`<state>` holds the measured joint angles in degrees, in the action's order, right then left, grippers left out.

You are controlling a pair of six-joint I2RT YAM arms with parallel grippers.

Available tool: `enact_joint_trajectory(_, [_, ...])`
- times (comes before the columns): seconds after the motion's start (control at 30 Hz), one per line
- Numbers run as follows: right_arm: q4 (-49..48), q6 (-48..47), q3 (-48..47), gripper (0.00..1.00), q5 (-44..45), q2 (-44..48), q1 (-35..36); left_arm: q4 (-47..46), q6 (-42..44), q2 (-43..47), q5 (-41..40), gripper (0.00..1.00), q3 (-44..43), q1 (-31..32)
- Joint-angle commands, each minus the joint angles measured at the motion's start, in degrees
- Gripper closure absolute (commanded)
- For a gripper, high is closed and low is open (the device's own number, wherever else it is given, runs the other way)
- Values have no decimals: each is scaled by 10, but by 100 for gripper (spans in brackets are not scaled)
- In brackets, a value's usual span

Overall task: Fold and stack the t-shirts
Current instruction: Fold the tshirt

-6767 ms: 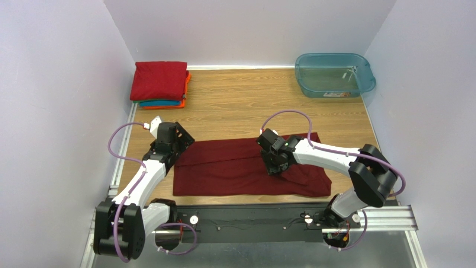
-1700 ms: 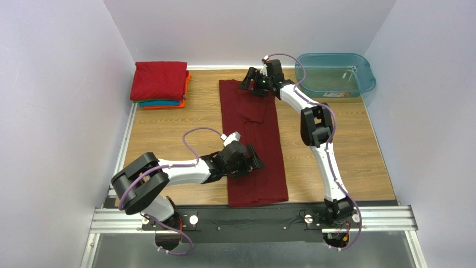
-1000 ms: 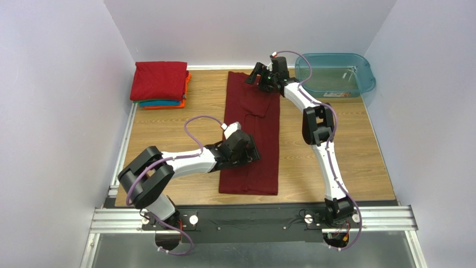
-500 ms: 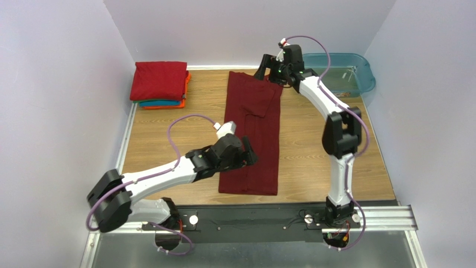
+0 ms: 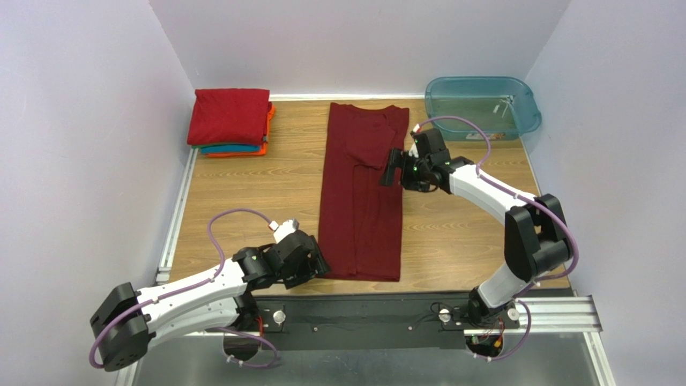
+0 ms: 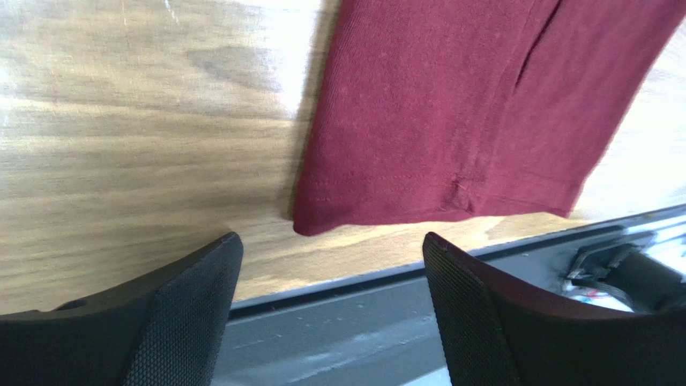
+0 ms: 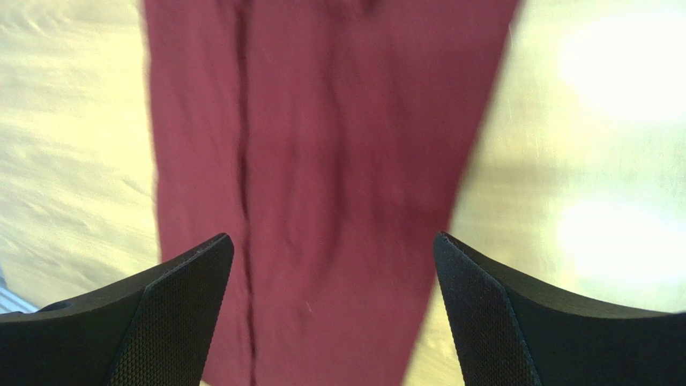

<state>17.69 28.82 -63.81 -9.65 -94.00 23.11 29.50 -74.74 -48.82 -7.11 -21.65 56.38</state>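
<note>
The dark maroon t-shirt [image 5: 360, 193] lies flat as a long narrow strip running from the far edge toward the near edge of the table. My left gripper [image 5: 316, 262] is open, low beside the shirt's near left corner; in the left wrist view that hem corner [image 6: 419, 121] sits just beyond my empty left gripper [image 6: 328, 239]. My right gripper [image 5: 393, 170] hovers open at the strip's right edge, about a third of the way down; the right wrist view shows the maroon cloth [image 7: 322, 161] below my right gripper [image 7: 331, 238]. Folded red, teal and orange t-shirts [image 5: 229, 121] are stacked at the far left.
A translucent teal tub [image 5: 481, 107] stands at the far right corner. White walls close in the table on three sides. The metal rail [image 6: 386, 322] carrying the arm bases runs along the near edge, right behind the shirt's hem.
My left gripper slid from the shirt's left mid-edge back to its near left corner. My right gripper came away from the far end to the right edge. The shirt lies still.
</note>
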Motion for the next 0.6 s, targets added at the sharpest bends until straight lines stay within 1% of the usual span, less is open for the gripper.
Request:
enact_joint_trajectory(0.0, [-9, 21, 54, 0, 6, 70, 6, -5, -50, 19, 8, 27, 20, 2])
enact_joint_trajectory(0.03, [-9, 20, 62, 0, 4, 78, 6, -10, -56, 19, 8, 28, 25, 2])
enact_joint_trajectory(0.07, [-10, 19, 79, 0, 4, 84, 6, -14, -59, 18, 9, 33, 34, 1])
enact_joint_trajectory(0.1, [-9, 15, 85, 0, 3, 96, 6, -15, -61, 16, 9, 35, 33, 1])
enact_joint_trajectory(0.17, [-8, 10, 100, 0, -3, 106, 6, -15, -59, 8, 1, 44, 28, 1])
enact_joint_trajectory(0.2, [-8, 7, 113, 0, -6, 109, 6, -15, -61, 3, -2, 46, 28, 1])
enact_joint_trajectory(0.3, [-9, 5, 134, 0, -29, 128, 5, -11, -77, -8, -23, 46, 19, 1])
enact_joint_trajectory(0.47, [-3, -3, 168, 0, -53, 156, 6, -8, -74, -47, -48, 46, 1, 0])
enact_joint_trajectory(0.57, [6, -3, 179, 0, -71, 172, 6, -12, -70, -70, -58, 49, -9, -1])
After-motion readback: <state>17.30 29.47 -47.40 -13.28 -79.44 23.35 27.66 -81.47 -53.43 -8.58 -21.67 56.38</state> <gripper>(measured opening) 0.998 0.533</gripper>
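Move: My left hand hovers at the folded t-shirt's near left corner: it lies roughly 1 cm ahead, centred sideways, about 2 cm below. The near right corner is some 21 cm to my left hand's right, 1 cm ahead. From my right hand that right corner lies around 24 cm straight back and 8 cm down, with the near left corner also 24 cm back, 20 cm left; the blue tub stands about 20 cm ahead, 24 cm right. I let my left hand sink about 1 cm at the near left corner and draw its fingers from nearly wide open to about half, bringing them in around the cloth corner without shutting them. Meanwhile I sweep my right hand back some 8 cm and slightly right along the t-shirt's right edge, towards the near right corner, above the table with fingers wide open. ##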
